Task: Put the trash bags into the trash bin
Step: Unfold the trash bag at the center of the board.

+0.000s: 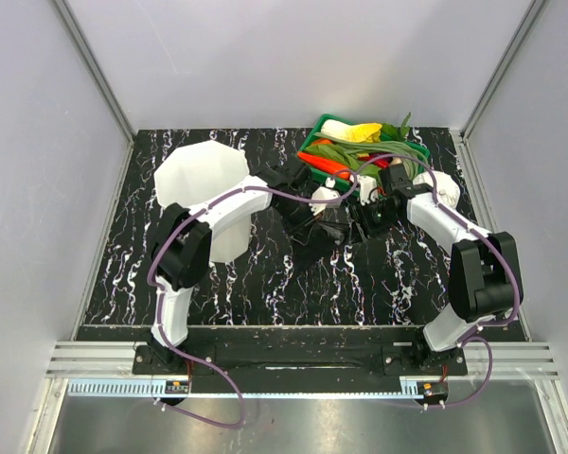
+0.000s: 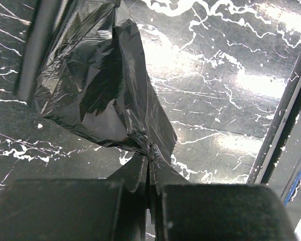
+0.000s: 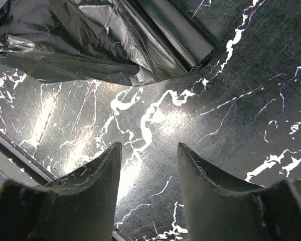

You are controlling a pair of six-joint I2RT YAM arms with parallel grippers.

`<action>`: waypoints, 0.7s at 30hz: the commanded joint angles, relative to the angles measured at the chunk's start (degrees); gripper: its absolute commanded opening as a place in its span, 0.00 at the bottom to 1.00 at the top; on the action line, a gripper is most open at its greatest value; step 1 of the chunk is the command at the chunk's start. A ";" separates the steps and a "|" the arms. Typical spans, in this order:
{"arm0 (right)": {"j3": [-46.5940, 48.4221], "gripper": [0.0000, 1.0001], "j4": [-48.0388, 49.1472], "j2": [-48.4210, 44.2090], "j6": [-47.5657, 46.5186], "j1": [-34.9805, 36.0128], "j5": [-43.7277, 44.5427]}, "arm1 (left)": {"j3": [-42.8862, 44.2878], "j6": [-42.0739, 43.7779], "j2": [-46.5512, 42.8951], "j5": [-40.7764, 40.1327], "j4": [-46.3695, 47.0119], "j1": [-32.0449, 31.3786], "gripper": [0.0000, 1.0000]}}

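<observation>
A crinkled glossy black trash bag [image 2: 98,85] hangs in front of my left gripper [image 2: 150,158], which is shut on a pinched corner of the film just above the marbled black table. In the top view that gripper [image 1: 324,218] is at mid-table, to the right of the tall white trash bin [image 1: 204,184], and the bag [image 1: 308,244] is hard to make out against the dark tabletop. My right gripper [image 3: 149,148] stands open over bare table with nothing between its fingers. The bag's spread film [image 3: 85,40] and a rolled part [image 3: 175,30] lie just beyond it.
A green tray [image 1: 314,135] of vegetables stands at the back right, close behind both grippers. White walls enclose the table on three sides. A dark rail [image 2: 283,110] crosses the right side of the left wrist view.
</observation>
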 commanded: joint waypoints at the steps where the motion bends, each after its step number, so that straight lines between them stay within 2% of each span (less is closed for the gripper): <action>1: 3.20 0.55 1.42 1.14 0.64 0.08 1.28 | 3.16 1.90 -1.48 -0.49 -4.42 -0.92 0.00; 12: 11.73 0.56 4.49 8.34 2.40 0.08 1.63 | -6.76 5.07 -12.02 -2.85 -8.91 -2.06 0.00; 21: 16.12 0.58 4.41 13.62 0.64 0.87 -3.38 | -9.41 7.53 -15.81 -8.83 -11.37 -2.15 0.00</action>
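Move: The bag roll lies crosswise on the board, its sheet pinched in the left fingers: some 11 cm ahead of the left hand, 9 cm to its right and 5 cm below. From the empty right hand the roll lies about 9 cm ahead, 7 cm left and 5 cm down. The white bin stands some 22 cm left and 4 cm ahead of the left hand; the vegetable tray's middle is about 20 cm straight ahead of the right hand. Keeping its pinch on the black bag's end, the left hand draws it away from the roll, first back towards the robot's side, then also left towards the bin and up, ending some 5 cm back, 5 cm left and 3 cm higher. Meanwhile the right hand, fingers still parted and empty, slides about 7 cm forward and a little left towards the roll's right end, rising slightly midway and sinking again before it comes close beside the sheet. ##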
